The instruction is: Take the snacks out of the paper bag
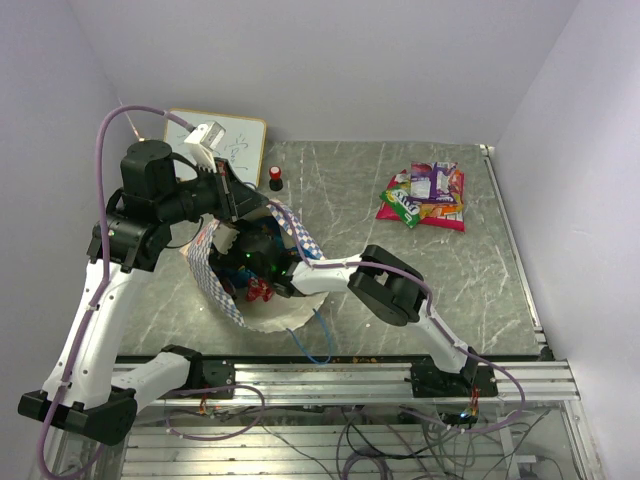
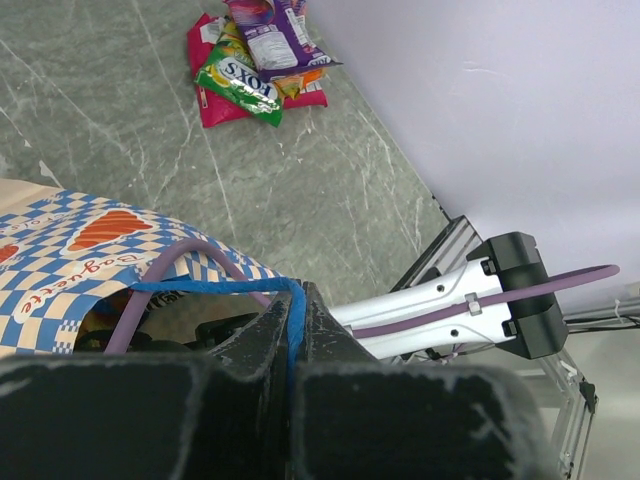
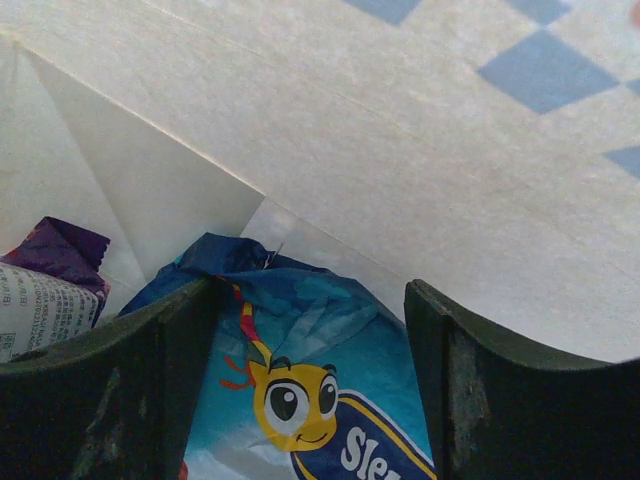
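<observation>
The paper bag (image 1: 225, 290) lies on its side with its mouth held up by my left gripper (image 1: 255, 205), which is shut on the blue cord handle (image 2: 285, 300). My right gripper (image 1: 265, 272) reaches deep inside the bag. In the right wrist view its jaws (image 3: 312, 300) stand open on either side of a blue snack packet (image 3: 320, 390) with a cartoon bee. A purple packet (image 3: 55, 255) lies to its left against the bag's inner wall (image 3: 400, 130). Several snacks (image 1: 425, 195) lie in a pile on the table at the back right, also seen from the left wrist as a snack pile (image 2: 255, 60).
A framed whiteboard (image 1: 232, 135) leans at the back left, with a small red-and-black knob (image 1: 275, 178) beside it. The bag's other blue handle (image 1: 315, 342) trails toward the table's near edge. The walls close in at the back and the right.
</observation>
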`<state>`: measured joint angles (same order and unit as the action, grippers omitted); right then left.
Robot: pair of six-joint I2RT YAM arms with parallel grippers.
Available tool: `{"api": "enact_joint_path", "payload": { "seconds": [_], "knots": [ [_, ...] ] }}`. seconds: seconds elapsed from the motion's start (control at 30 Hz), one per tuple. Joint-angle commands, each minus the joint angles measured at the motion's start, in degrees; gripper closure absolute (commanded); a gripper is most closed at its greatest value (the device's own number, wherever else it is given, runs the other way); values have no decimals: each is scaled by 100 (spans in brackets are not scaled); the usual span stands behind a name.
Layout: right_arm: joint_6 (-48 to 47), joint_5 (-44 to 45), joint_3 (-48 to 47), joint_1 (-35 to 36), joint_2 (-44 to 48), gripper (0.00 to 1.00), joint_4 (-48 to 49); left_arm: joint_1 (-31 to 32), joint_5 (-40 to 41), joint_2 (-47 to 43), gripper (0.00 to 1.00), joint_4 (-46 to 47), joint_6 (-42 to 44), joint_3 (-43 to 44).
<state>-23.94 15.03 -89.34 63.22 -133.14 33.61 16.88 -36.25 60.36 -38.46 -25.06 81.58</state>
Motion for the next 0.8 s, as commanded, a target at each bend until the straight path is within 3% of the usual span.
{"api": "enact_joint_path", "payload": {
  "seconds": [0.0,0.17,0.5,0.77],
  "knots": [
    [50,124,151,-73,-138,30,93,59,-121,-155,93,219,-63,63],
    [184,-73,164,-73,-104,48,-97,59,83,-331,93,167,-33,39],
    [308,-237,309,-83,63,96,-297,61,225,-527,93,90,-23,-19],
    [366,-391,707,-80,687,100,-348,58,450,-524,93,-80,-24,-27]
  ]
}}
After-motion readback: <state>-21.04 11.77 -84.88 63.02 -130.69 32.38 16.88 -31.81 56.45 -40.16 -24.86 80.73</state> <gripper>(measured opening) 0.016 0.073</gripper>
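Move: The blue snack packet is right at the right hand's open fingertips inside the bag, its middle about 1 cm ahead, 2 cm left and some 5 cm lower. A purple-white packet lies roughly 6 cm back and 2 cm left of this hand, about 3 cm lower; a red packet is some 10 cm back, 9 cm right and 6 cm lower. From the left hand, the blue packet is about 12 cm ahead, 15 cm left and 34 cm below. Close the right fingers from nearly wide open to shut on the upper edge of the blue packet, sinking about 2 cm and easing back some 1.5 cm with a slight downward tip; once shut, start lifting and drift right. Keep the left grip on the bag's blue handle, easing that hand about 1.5 cm left and slightly back. ##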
